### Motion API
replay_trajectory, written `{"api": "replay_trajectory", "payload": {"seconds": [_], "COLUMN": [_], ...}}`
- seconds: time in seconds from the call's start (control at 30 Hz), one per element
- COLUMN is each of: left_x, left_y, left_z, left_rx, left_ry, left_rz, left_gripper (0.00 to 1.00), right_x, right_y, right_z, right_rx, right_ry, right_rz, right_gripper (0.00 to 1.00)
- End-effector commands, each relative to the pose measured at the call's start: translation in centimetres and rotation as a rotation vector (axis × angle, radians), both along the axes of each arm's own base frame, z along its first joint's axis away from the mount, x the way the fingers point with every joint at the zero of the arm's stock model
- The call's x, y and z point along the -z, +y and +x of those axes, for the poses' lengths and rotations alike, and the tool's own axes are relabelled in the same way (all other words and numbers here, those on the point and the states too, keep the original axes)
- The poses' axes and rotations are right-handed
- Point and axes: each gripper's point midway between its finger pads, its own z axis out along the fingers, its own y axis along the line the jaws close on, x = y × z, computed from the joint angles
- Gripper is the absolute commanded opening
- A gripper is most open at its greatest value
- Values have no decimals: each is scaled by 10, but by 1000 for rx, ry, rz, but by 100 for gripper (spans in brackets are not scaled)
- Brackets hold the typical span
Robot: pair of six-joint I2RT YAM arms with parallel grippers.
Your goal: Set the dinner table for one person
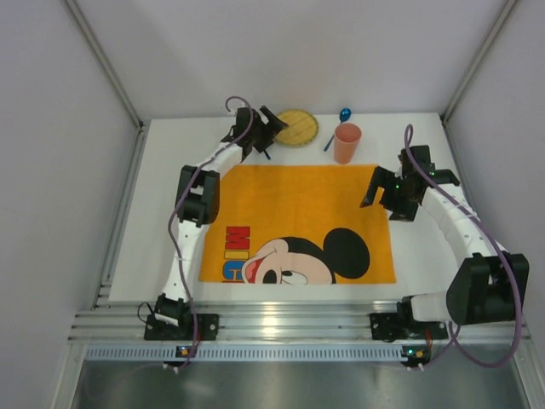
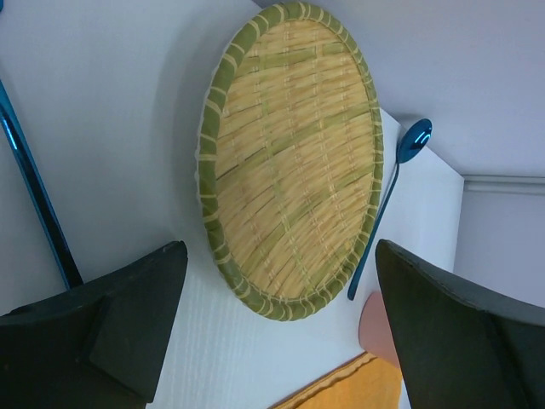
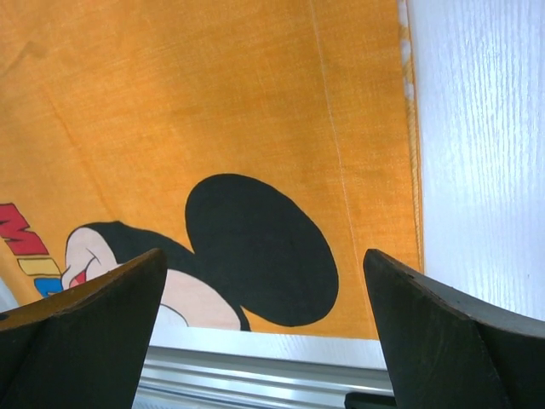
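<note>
The white dinner table [image 1: 162,196] carries an orange Mickey Mouse placemat [image 1: 298,213] in its middle. Behind the mat lie a round woven bamboo plate [image 1: 297,128], a blue spoon [image 1: 343,115] and a pink cup [image 1: 347,142]. My left gripper [image 1: 272,123] hovers open just left of the plate [image 2: 289,162], its fingers not yet around the plate's rim and not touching it. My right gripper [image 1: 375,187] stands open and empty above the mat's right edge [image 3: 213,102].
A second blue utensil handle [image 2: 34,196] lies left of the plate. In the left wrist view the spoon [image 2: 415,141] lies just right of the plate, beside the cup [image 2: 379,328]. The aluminium rail [image 1: 281,324] runs along the near edge. Grey walls enclose the table.
</note>
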Motion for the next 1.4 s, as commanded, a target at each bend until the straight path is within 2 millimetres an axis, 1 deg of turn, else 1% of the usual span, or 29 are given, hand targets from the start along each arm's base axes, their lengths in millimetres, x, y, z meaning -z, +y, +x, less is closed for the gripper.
{"api": "replay_trajectory", "payload": {"seconds": [0.0, 0.03, 0.07, 0.1, 0.17, 0.2, 0.23, 0.27, 0.33, 0.43, 0.5, 0.53, 0.57, 0.6, 0.67, 0.7, 0.8, 0.83, 0.87, 0.9, 0.97, 1.0, 1.07, 1.1, 1.17, 1.2, 1.27, 1.3, 1.37], "left_x": [-11, -14, -12, -10, 2, 9, 23, 23, 33, 34, 34, 36, 35, 33, 28, 21, 6, -13, -22, -39, -61, -82, -101, -115, -134, -140, -147, -148, -147], "left_y": [8, 10, 8, 8, 3, 1, -3, -6, -15, -29, -32, -31, -31, -29, -27, -26, -24, -25, -24, -21, -19, -11, 0, 5, 10, 14, 16, 19, 21], "left_z": [-1, -1, -2, -1, 1, 2, 2, 6, 11, 18, 23, 23, 24, 26, 26, 27, 24, 21, 20, 17, 10, 4, -5, -19, -34, -51, -73, -95, -121], "left_rx": [0, 0, 14, 21, 28, 24, 19, 16, 21, 18, 2, -8, -12, -16, -15, -8, 12, 34, 49, 58, 96, 99, 95, 98, 120, 128, 159, 170, 191], "left_ry": [3, -9, -12, -13, 8, 21, 58, 41, 45, 30, 7, 14, 11, 7, -3, -15, -40, -62, -76, -98, -128, -156, -186, -196, -226, -220, -223, -203, -189], "left_rz": [20, 31, 35, 31, 1, -16, -60, -90, -127, -162, -180, -190, -193, -195, -193, -200, -220, -232, -236, -239, -236, -229, -215, -210, -207, -205, -198, -194, -189], "left_gripper": [98, 98, 98, 98, 98, 95, 94, 88, 81, 68, 55, 40, 33, 16, 6, 0, 0, 0, 0, 0, 0, 0, 0, 0, 0, 0, 0, 0, 0], "right_x": [-12, -13, -12, -6, 0, 1, 1, 0, -6, -10, -9, -9, -9, -9, -11, -12, -14, -17, -18, -17, -24, -25, -34, -35, -43, -43, -49, -48, -52], "right_y": [-5, -5, -5, -5, -3, -2, -1, -1, -1, -3, -7, -7, -8, -11, -12, -13, -12, -12, -11, -11, -9, -8, -7, -6, -6, -6, -6, -6, -5], "right_z": [17, 20, 22, 23, 29, 31, 36, 38, 46, 51, 51, 50, 49, 48, 46, 46, 41, 39, 38, 36, 34, 32, 29, 26, 21, 18, 13, 10, 7], "right_rx": [31, 31, 31, 33, 30, 27, 26, 22, 18, 17, 19, 21, 20, 25, 27, 28, 27, 23, 22, 21, 14, 12, 8, 5, -2, -7, -14, -14, -18], "right_ry": [-18, -20, -17, 0, 14, 18, 19, 21, 3, -4, 1, 4, 2, 6, 1, -4, -11, -20, -26, -28, -56, -61, -93, -99, -129, -132, -159, -159, -174], "right_rz": [-5, -8, -7, -9, -3, -1, 4, 5, 5, -4, -8, -9, -10, -11, -13, -11, -7, -4, 0, 3, 14, 18, 27, 28, 29, 28, 28, 28, 37], "right_gripper": [100, 100, 100, 100, 100, 100, 100, 100, 100, 100, 100, 100, 100, 100, 100, 100, 100, 100, 100, 100, 100, 100, 100, 100, 100, 100, 100, 100, 100]}}
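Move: The woven plate's middle lies roughly 7 cm ahead of the open left hand, 9 cm to its right and 4 cm below; its near-left rim is just off the fingertips. The fork lies some 7 cm to that hand's left and 1 cm ahead, the spoon about 23 cm right and 5 cm ahead, the pink cup about 26 cm right and 7 cm back. From the right hand the plate is about 42 cm ahead, 26 cm left and 10 cm below. The plate's near-left rim is pinched by the left hand, which eases forward, right and down about 2.5 cm each way, rolling some 10 degrees left side down as its fingers shut. Keeping the pinch, it draws back about 12 cm towards the placemat, rising 9 cm and drifting left. The open, empty right hand goes forward 4 cm over the mat's right edge, then back and up. ##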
